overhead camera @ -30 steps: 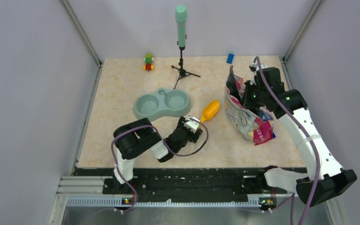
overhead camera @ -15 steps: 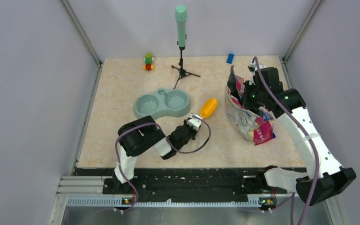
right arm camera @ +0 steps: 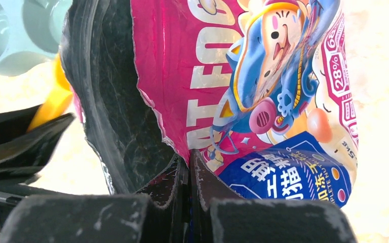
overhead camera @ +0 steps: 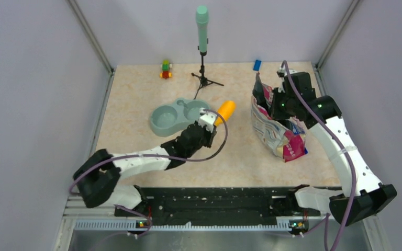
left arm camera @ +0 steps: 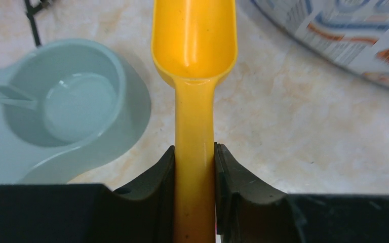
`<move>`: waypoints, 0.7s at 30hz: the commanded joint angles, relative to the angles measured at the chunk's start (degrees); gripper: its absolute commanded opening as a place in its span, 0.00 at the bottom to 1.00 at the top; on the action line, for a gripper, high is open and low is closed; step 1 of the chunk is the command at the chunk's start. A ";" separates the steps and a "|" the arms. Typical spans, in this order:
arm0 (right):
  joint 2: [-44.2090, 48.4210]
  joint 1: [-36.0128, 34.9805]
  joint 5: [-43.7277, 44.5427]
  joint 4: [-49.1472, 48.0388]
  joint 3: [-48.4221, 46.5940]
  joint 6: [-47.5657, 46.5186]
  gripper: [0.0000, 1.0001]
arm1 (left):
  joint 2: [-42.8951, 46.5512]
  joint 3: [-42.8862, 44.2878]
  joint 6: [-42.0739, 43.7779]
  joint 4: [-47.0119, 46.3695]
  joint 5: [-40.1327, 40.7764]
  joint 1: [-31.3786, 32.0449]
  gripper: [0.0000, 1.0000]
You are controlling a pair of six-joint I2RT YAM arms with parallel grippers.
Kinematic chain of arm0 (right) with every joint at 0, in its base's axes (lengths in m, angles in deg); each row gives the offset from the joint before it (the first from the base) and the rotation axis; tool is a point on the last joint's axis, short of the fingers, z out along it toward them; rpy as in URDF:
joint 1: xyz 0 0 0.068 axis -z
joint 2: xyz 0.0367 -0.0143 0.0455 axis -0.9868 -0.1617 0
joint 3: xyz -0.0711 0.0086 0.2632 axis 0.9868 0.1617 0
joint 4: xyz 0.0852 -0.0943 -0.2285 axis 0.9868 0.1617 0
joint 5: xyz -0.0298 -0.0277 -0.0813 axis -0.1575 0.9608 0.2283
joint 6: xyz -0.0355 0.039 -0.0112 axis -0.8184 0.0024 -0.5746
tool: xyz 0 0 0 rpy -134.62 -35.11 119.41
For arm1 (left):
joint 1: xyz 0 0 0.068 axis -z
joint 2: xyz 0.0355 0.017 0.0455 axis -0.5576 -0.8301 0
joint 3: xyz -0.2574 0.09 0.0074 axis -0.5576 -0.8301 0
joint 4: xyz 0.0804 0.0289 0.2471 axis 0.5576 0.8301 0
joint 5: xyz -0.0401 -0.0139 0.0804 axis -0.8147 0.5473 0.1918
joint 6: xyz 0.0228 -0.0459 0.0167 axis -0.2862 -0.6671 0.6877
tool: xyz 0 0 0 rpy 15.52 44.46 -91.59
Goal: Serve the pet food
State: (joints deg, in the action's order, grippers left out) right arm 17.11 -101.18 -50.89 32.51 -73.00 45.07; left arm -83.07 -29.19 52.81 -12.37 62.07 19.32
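My left gripper (left arm camera: 194, 152) is shut on the handle of the orange-yellow scoop (left arm camera: 194, 40). The scoop's cup is empty and points away from me. In the top view the scoop (overhead camera: 225, 111) sits just right of the teal double bowl (overhead camera: 157, 123), with the left gripper (overhead camera: 205, 125) in front of it. Both cups of the bowl (left arm camera: 116, 61) are empty. My right gripper (right arm camera: 188, 154) is shut on the torn top edge of the pink-blue cat food bag (right arm camera: 263, 76), holding its mouth open. The bag (overhead camera: 277, 130) stands at the right. The pet food is hidden inside the bag.
A green microphone on a small tripod (overhead camera: 202, 31) stands behind the bowl. A stack of toy blocks (overhead camera: 165, 69) and a blue brick (overhead camera: 257, 65) lie at the back edge. Grey walls close in the table on three sides.
The left gripper closed on the scoop's handle, then lifted it. The right arm and bag stayed put.
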 commanded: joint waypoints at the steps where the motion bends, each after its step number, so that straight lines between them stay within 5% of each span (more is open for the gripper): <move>1: 0.08 -0.88 -1.28 0.45 -4.17 1.08 0.00 | 12.91 8.79 -8.18 26.59 3.76 -0.21 0.00; 6: 0.11 -0.87 -1.32 -0.06 -5.24 1.61 0.00 | 20.29 19.26 -12.53 49.53 8.82 -0.27 0.00; 14: -0.35 -0.94 -1.36 -0.36 -6.70 1.95 0.00 | 26.82 24.11 -14.83 58.40 -2.03 -0.28 0.00; 21: -0.89 -0.91 -2.08 0.82 -7.91 1.88 0.00 | 20.05 33.72 -11.38 66.75 -15.28 -0.30 0.00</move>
State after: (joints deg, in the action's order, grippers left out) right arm 16.30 -101.16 -50.41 34.61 -77.22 45.62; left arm -59.29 -2.35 39.72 49.25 55.60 19.12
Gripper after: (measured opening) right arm 0.014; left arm 0.320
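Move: The left hand, some 11 cm up, already holds the scoop's handle. The food bag's open mouth lies about 20 cm to its right, nearly level (perhaps 2 cm ahead) and 11 cm higher. The pet bowl's middle is roughly 11 cm ahead, 13 cm left and 9 cm below; the tripod's foot is 26 cm ahead, 4 cm left, 9 cm down. From the right hand, the mouth's middle is 5 cm left, level fore-and-aft, 3 cm lower. Upward first, fast, the left hand carries the scoop about 14 cm higher while drifting left, away from the food bag; near the top it draws back some 8 cm towards its base, tipping the scoop end down about 15 degrees, fingers still shut on the handle. The right hand keeps its pinch on the bag's rim and eases up about 2 cm. ##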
